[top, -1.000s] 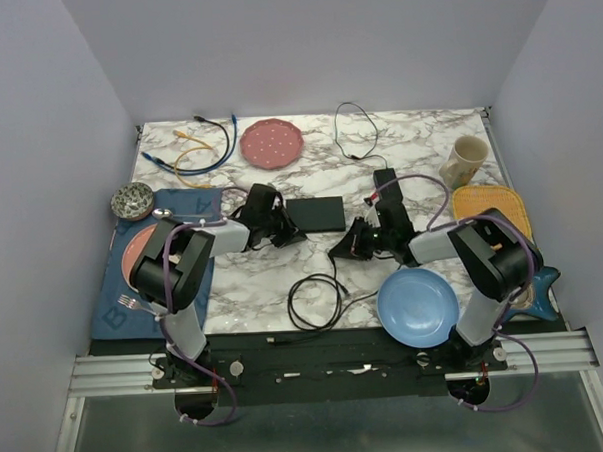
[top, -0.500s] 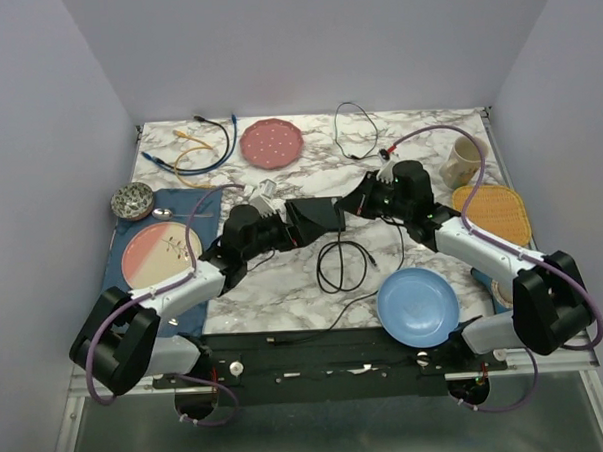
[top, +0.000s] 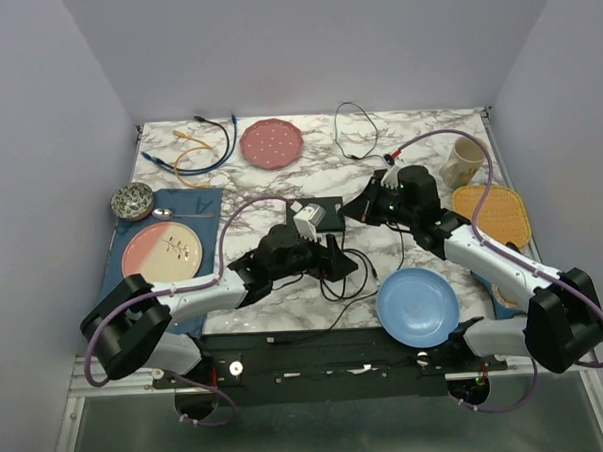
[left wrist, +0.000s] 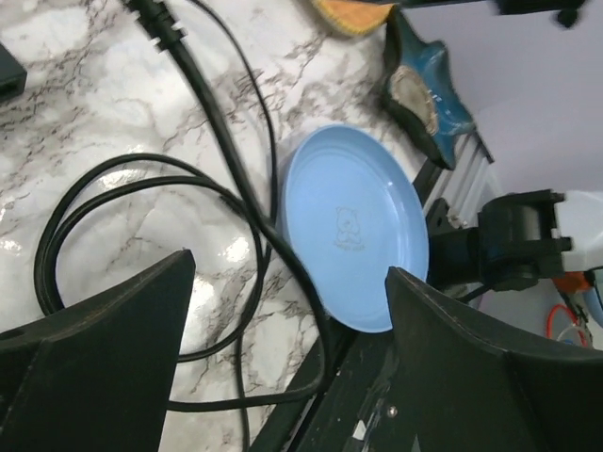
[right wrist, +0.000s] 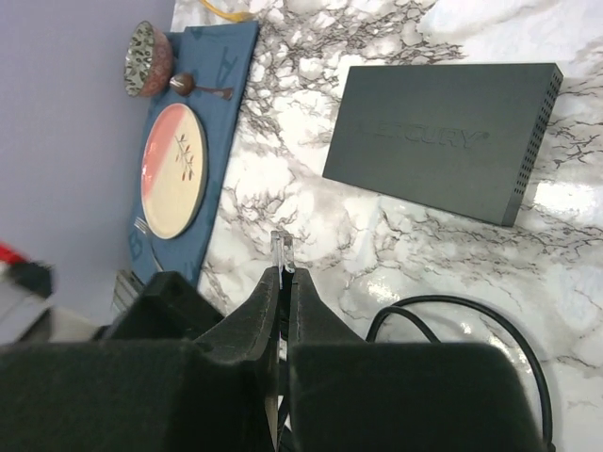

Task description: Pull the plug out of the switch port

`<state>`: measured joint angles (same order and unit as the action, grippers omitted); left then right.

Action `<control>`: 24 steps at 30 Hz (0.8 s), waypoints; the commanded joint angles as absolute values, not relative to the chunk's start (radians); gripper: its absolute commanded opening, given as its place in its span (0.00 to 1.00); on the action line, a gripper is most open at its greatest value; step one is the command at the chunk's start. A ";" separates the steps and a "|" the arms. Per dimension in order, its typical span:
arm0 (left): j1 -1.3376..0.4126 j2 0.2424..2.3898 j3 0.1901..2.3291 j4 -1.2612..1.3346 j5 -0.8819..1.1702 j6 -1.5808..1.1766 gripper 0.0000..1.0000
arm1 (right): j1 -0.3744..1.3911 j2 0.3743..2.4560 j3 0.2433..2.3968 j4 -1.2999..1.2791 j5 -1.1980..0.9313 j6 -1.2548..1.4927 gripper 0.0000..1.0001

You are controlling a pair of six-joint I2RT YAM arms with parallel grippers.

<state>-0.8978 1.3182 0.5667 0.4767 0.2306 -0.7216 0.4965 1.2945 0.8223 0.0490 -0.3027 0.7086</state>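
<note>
In the right wrist view the switch (right wrist: 443,141), a flat matte-black box, lies on the marble, clear of my fingers. My right gripper (right wrist: 285,278) is shut on the plug (right wrist: 284,247), whose clear tip sticks out past the fingertips, apart from the switch. From above, the right gripper (top: 356,212) hovers just right of the switch (top: 330,214). The left gripper (top: 335,265) stands open in front of the switch, over loops of black cable (top: 329,285). Between its wide fingers (left wrist: 104,348) I see cable, marble and the blue plate.
A blue plate (top: 417,306) lies near the front edge right of the cable, with a star-shaped dish (left wrist: 419,85) beyond it. A pink plate (top: 272,142), loose coloured cables (top: 193,151), a mug (top: 464,161) and a yellow mat (top: 491,213) sit further back. A blue mat (top: 196,206) at left carries a plate and bowl.
The left gripper has come away from the switch's left end, opened wide and swung to the near side over the cable loops. The right gripper moved up beside the switch, still pinching the plug.
</note>
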 commanded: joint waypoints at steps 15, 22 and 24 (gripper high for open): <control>-0.900 1.292 0.827 0.054 0.051 -0.611 0.00 | 0.515 0.998 0.808 -0.073 -0.186 0.626 0.45; -0.830 1.076 1.000 -0.159 -0.155 -0.535 0.00 | 0.515 0.807 0.718 -0.080 0.024 0.635 0.48; -0.793 1.065 1.069 -0.217 -0.210 -0.525 0.00 | 0.515 0.801 0.703 -0.081 0.022 0.629 0.48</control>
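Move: The black cable hangs from its plug, which the right hand already pinches in its fingertips; the stretch the open left hand goes for is about 3 cm below it, 2 cm to its right and 1 cm ahead. The plug is some 11 cm ahead of the left hand, about 1 cm right and 3 cm higher. The switch lies about 17 cm ahead of the left hand, 5 cm left and 13 cm below; the blue plate about 7 cm back, 18 cm right and 15 cm below. The hanging black cable is taken over by the left hand, which dips about 4 cm, shuts its fingers on it, then climbs fast some 17 cm, drifting left and forward and turning counter-clockwise. The right hand, easing up and back, opens about halfway and lets go of the plug, then draws off up and to the right, its fingers tipping upward. ##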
